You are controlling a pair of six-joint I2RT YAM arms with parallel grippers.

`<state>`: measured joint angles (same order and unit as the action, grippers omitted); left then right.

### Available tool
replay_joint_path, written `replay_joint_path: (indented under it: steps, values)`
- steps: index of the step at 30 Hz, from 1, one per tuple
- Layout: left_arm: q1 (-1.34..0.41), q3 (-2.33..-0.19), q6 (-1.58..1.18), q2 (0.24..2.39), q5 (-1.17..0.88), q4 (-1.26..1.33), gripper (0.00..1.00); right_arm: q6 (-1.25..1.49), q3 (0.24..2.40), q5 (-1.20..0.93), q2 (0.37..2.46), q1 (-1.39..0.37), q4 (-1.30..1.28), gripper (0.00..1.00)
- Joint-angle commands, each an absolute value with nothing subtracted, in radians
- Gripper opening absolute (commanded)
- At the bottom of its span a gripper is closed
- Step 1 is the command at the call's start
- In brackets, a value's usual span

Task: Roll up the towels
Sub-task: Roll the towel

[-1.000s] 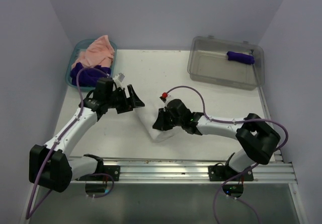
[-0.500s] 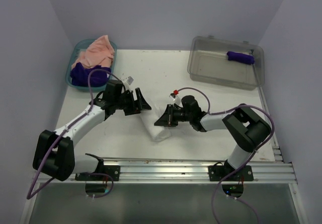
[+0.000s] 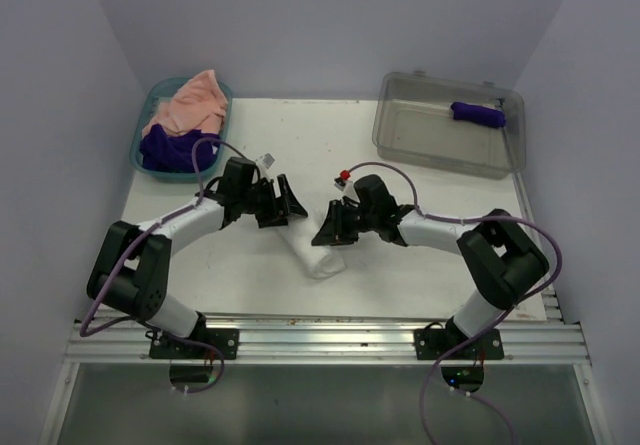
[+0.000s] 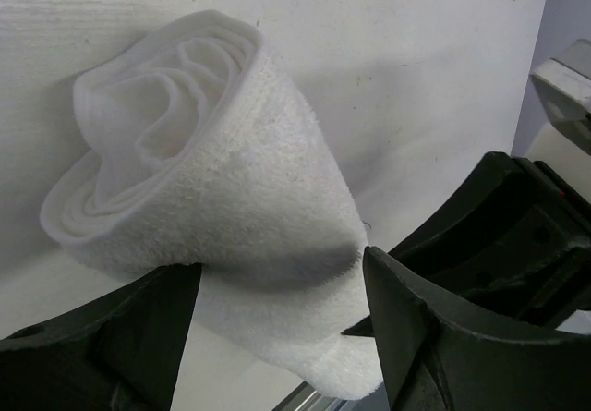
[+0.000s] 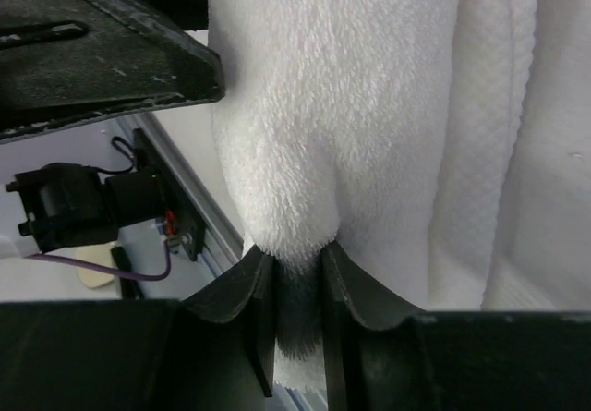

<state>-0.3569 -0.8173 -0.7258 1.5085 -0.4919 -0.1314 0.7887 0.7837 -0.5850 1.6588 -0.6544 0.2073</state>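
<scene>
A white towel [image 3: 318, 258], rolled into a loose tube, lies on the table between the two arms; its spiral end [image 4: 157, 125] faces the left wrist camera. My left gripper [image 3: 288, 205] stands open, its fingers [image 4: 434, 337] straddling the roll's far end. My right gripper [image 5: 297, 277] is shut on a pinch of the white towel's [image 5: 342, 106] outer layer and sits at the roll's upper right [image 3: 326, 231]. A peach-pink towel [image 3: 188, 102] and a dark purple towel [image 3: 168, 148] lie crumpled in the teal basket. A rolled purple towel [image 3: 478, 114] lies in the grey bin.
The teal basket [image 3: 139, 143] stands at the back left and the clear grey bin [image 3: 430, 135] at the back right. A metal rail [image 3: 330, 330] runs along the table's near edge, close to the roll. Purple cables loop above both wrists.
My left gripper has swung right towards the roll and its jaws have narrowed a little. My right gripper has shifted up the table with the towel still pinched.
</scene>
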Motion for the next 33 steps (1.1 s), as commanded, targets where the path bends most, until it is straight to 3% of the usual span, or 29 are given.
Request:
replay_joint_path:
  steps: [1,2,3,6,9,15,21,33]
  values:
    - [-0.364,-0.853,-0.727,1.568,-0.475,-0.106,0.75,0.591,0.88,-0.408,1.609,-0.661,-0.193,0.25]
    - [-0.365,-0.854,-0.723,1.586,-0.48,-0.112,0.75,0.571,0.905,-0.379,1.6,-0.66,-0.281,0.29]
    - [-0.365,-0.854,-0.723,1.592,-0.483,-0.113,0.75,0.552,0.926,-0.324,1.592,-0.66,-0.319,0.4]
    - [-0.365,-0.867,-0.71,1.609,-0.489,-0.132,0.75,0.503,0.98,-0.238,1.54,-0.667,-0.414,0.55]
    - [-0.364,-0.877,-0.699,1.623,-0.494,-0.155,0.75,0.48,1.003,-0.12,1.47,-0.696,-0.482,0.59]
    - [-0.365,-0.888,-0.69,1.657,-0.506,-0.173,0.74,0.417,1.081,0.19,1.364,-0.888,-0.555,0.61]
    - [-0.365,-0.899,-0.686,1.678,-0.517,-0.183,0.74,0.31,1.198,0.397,1.48,-1.149,-0.583,0.61]
    - [-0.365,-0.902,-0.684,1.672,-0.523,-0.193,0.74,0.187,1.256,0.541,1.669,-1.183,-0.505,0.61]
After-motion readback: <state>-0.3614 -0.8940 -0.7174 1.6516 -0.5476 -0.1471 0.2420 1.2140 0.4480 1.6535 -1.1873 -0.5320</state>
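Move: The rolled white towel lies slantwise between the grippers. Its middle is about 7 cm back from the left hand point, 4 cm right and 4 cm lower. From the right hand, which still pinches its cloth, the middle is some 2 cm back, 1 cm left and 2 cm below. The towel basket stands about 19 cm ahead and 25 cm left of the left hand. Open the right fingers to let go of the cloth, drawing the hand about 6 cm right and rising. Swing it back and left to some 8 cm above its start, then sink 5 cm over the roll's near end, easing forward, fingers wide and turned from pointing left to forward and steeply down. Settle the left gripper 2 cm lower around the far end, fingers staying open. ##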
